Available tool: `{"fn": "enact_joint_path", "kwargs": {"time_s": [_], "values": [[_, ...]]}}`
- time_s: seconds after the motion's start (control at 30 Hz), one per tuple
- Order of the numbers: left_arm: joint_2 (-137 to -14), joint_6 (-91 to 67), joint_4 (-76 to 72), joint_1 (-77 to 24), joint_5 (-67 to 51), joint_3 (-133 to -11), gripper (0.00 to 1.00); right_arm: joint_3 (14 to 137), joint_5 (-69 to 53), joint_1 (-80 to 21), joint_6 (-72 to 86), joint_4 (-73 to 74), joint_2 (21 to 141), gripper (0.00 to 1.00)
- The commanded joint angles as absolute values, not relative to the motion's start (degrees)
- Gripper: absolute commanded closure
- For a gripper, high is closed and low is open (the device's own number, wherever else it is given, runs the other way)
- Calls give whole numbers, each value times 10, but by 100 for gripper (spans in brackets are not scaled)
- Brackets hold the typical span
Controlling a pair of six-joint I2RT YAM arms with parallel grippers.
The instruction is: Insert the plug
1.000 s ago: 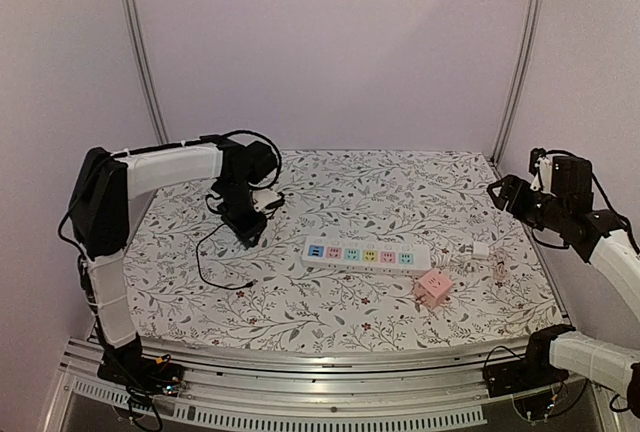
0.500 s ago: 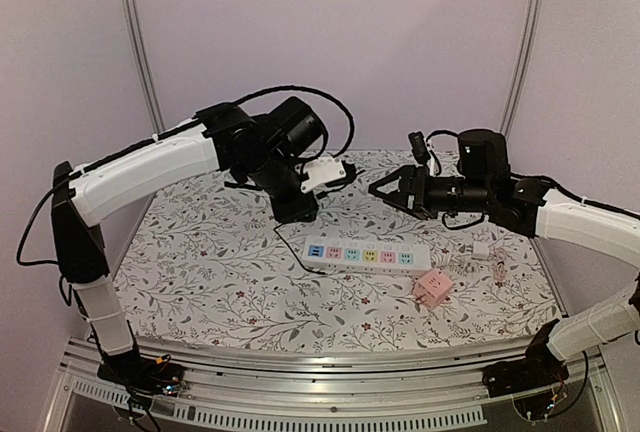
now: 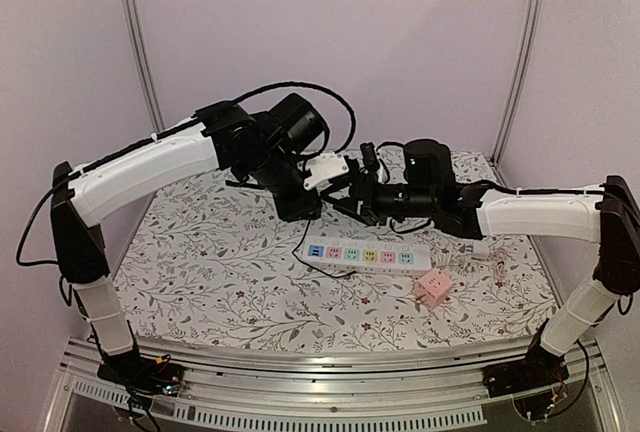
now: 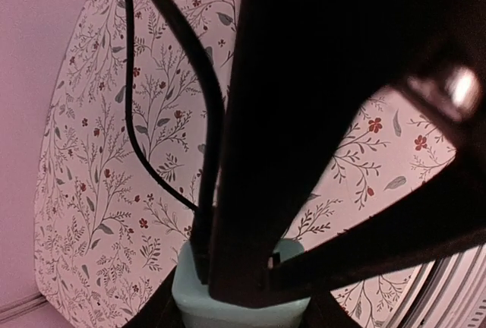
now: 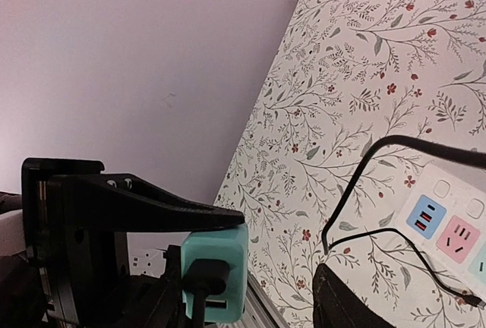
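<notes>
My left gripper (image 3: 320,178) is shut on the plug (image 3: 328,169), a pale teal block held in the air over the back of the table. A black cable (image 3: 300,240) hangs from it. In the left wrist view the plug (image 4: 241,304) sits between my fingers, with the right arm's dark fingers crossing in front. My right gripper (image 3: 352,192) stands open around the plug (image 5: 216,267): one finger (image 5: 152,203) lies along its top, the other finger (image 5: 353,301) is apart from it. The white power strip (image 3: 366,255) with coloured sockets lies on the table below.
A pink cube adapter (image 3: 433,288) lies right of the strip's front. A small white plug (image 3: 482,250) with its cord sits at the strip's right end. The cable runs across the flowered tablecloth (image 3: 220,272). Metal posts (image 3: 140,52) stand at the back corners.
My left arm lifted the plug off the table, then held still. My right arm swung in from the right edge to the plug, and its jaws have narrowed.
</notes>
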State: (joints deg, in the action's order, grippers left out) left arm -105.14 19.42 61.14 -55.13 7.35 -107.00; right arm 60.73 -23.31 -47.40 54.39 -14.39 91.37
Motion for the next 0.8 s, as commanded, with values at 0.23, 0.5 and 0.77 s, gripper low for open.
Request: {"fn": "enact_joint_path", "kwargs": {"time_s": [0.23,0.5,0.77], "values": [[-1058,180,583,-558,74,-1088,100,640,-259,-496,608,-273,987,48],[-1058,173,578,-557,86,-1096,100,649,-284,-498,634,-306,1014,83],[-1047,170,600,-549,89,-1098,11,657,-284,-476,559,-200,982,100]]}}
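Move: The teal plug, held by its body in the left fingers, is practically at the left hand point. From the open right hand it lies about 5 cm left, level in height and reach. The power strip's middle is roughly 8 cm right of the right hand and some 20 cm below, hardly nearer or farther; the pink cube is about 22 cm right, 8 cm back and equally low. Right hand advances about 4 cm left, rolling slightly, pinches the teal plug; the nearly still left fingers then open. ##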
